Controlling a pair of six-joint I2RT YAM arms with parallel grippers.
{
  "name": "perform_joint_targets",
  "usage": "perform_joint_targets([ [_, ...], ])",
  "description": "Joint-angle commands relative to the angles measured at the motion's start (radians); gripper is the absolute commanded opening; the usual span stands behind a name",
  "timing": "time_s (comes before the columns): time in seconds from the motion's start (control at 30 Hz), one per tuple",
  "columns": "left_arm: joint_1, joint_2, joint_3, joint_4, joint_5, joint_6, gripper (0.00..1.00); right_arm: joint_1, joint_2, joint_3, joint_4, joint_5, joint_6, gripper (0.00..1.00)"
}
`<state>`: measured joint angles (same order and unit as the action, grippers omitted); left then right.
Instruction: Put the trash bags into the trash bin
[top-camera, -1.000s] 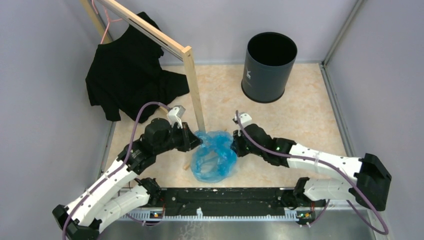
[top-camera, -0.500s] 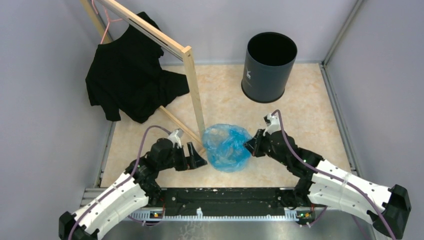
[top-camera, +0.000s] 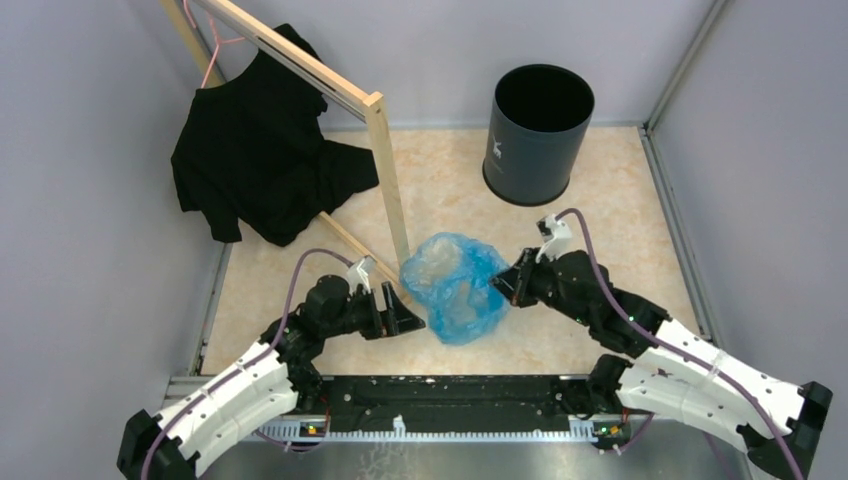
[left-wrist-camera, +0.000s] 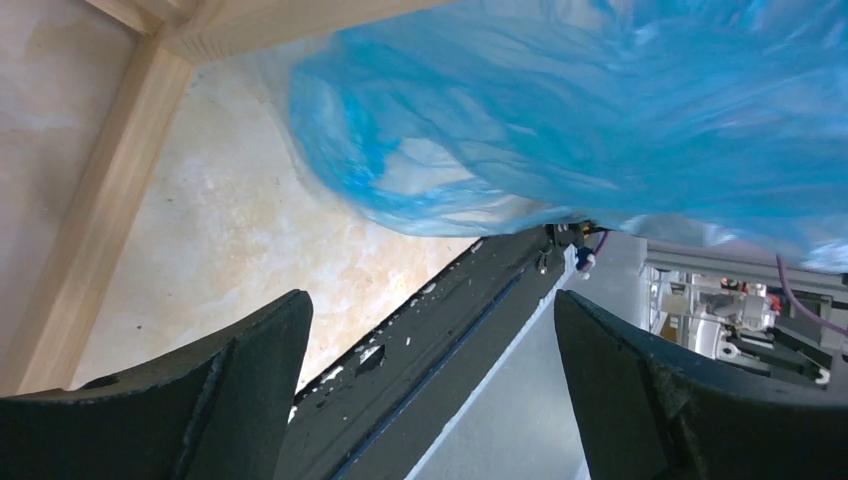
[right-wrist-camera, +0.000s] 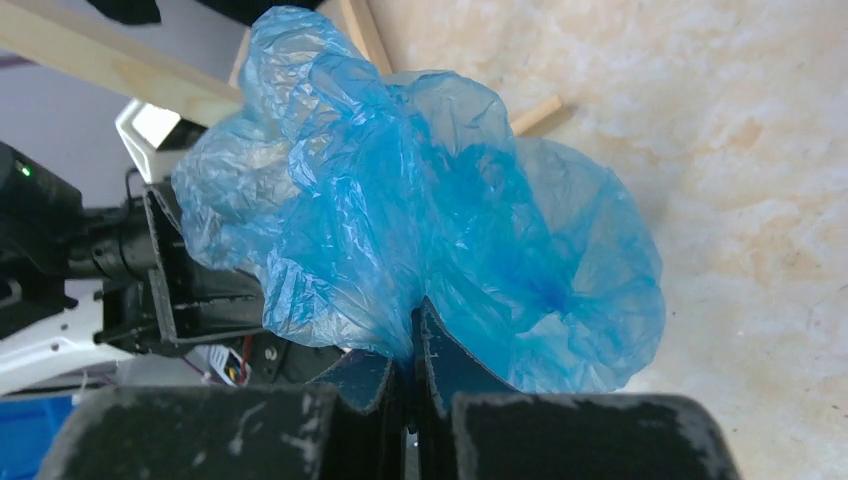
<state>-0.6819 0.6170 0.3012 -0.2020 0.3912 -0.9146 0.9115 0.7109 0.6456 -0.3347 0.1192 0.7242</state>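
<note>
A crumpled translucent blue trash bag hangs above the floor near the middle, pinched at its right edge by my right gripper. From the right wrist, the bag bunches out of the shut jaws of the right gripper. My left gripper stands wide open just left of and below the bag, touching nothing. In its wrist view the bag hangs above the left gripper. The dark trash bin stands upright at the back right, apart from both arms.
A wooden rack post stands just left of the bag, its base rail on the floor. A black garment hangs from the rack at back left. Grey walls enclose the beige floor. The black base rail runs along the near edge.
My left gripper let go of the bag, opened wide and drew back toward the near edge. My right gripper carried the bag up and to the right, lifting it off the floor.
</note>
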Motion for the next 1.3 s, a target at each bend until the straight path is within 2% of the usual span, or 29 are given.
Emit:
perform_joint_targets([
  [0.0, -0.001, -0.048, 0.069, -0.025, -0.077, 0.018, 0.98, -0.006, -0.019, 0.112, -0.127, 0.177, 0.004, 0.0],
  [0.1, -0.001, -0.106, 0.129, -0.123, -0.151, 0.046, 0.98, -0.009, 0.01, 0.16, -0.179, 0.274, -0.036, 0.0],
  [0.17, -0.001, -0.134, 0.187, -0.23, -0.22, 0.056, 0.98, -0.043, 0.04, 0.179, -0.157, 0.269, -0.068, 0.0],
  [0.37, -0.001, -0.114, 0.378, -0.459, -0.469, 0.163, 0.99, -0.281, 0.206, 0.273, -0.05, -0.069, -0.117, 0.0],
  [0.53, 0.001, 0.05, 0.493, -0.491, -0.52, 0.212, 0.98, -0.322, 0.293, 0.359, -0.027, -0.148, -0.166, 0.0],
  [0.6, 0.0, 0.055, 0.477, -0.451, -0.502, 0.229, 0.98, -0.332, 0.306, 0.374, -0.043, -0.147, -0.189, 0.0],
  [0.7, 0.001, -0.003, 0.401, -0.341, -0.381, 0.238, 0.98, -0.345, 0.311, 0.4, -0.105, -0.148, -0.217, 0.0],
  [0.8, 0.001, -0.063, 0.344, -0.194, -0.214, 0.27, 0.98, -0.346, 0.289, 0.381, -0.1, -0.326, -0.266, 0.0],
  [0.9, 0.001, -0.093, 0.336, -0.075, -0.131, 0.289, 0.98, -0.346, 0.258, 0.363, -0.076, -0.519, -0.311, 0.0],
  [1.03, 0.0, -0.069, 0.324, 0.069, -0.025, 0.284, 0.98, -0.345, 0.201, 0.361, -0.074, -0.612, -0.351, 0.0],
  [1.1, -0.001, -0.033, 0.331, 0.107, 0.022, 0.287, 0.98, -0.346, 0.17, 0.353, -0.065, -0.673, -0.37, 0.0],
  [1.27, 0.0, 0.015, 0.383, 0.08, 0.069, 0.348, 0.98, -0.345, 0.113, 0.328, -0.073, -0.817, -0.377, 0.0],
])
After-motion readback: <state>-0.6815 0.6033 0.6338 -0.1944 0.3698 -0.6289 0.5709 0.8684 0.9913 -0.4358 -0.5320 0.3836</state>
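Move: The blue trash bag hangs bunched from the shut right fingers, its middle some 8 cm to that hand's left, level fore-and-aft and about 4 cm lower. From the open left hand the bag's middle is roughly 5 cm ahead, 6 cm to the right and 3 cm higher; the rack post's foot is about 5 cm ahead of that hand and 10 cm lower. The trash bin stands about 27 cm ahead of the right hand, 7 cm to its right. Keeping its pinch on the bag, the right hand swings it forward about 10 cm and slightly right, then back nearly as far and somewhat left while rising, turning counter-clockwise on the return. The wide-open left hand climbs forward and left, then swings right and slightly back beside the bag, ending some 15 cm higher with its fingers tipped up; whether it touches the bag can't be seen. ##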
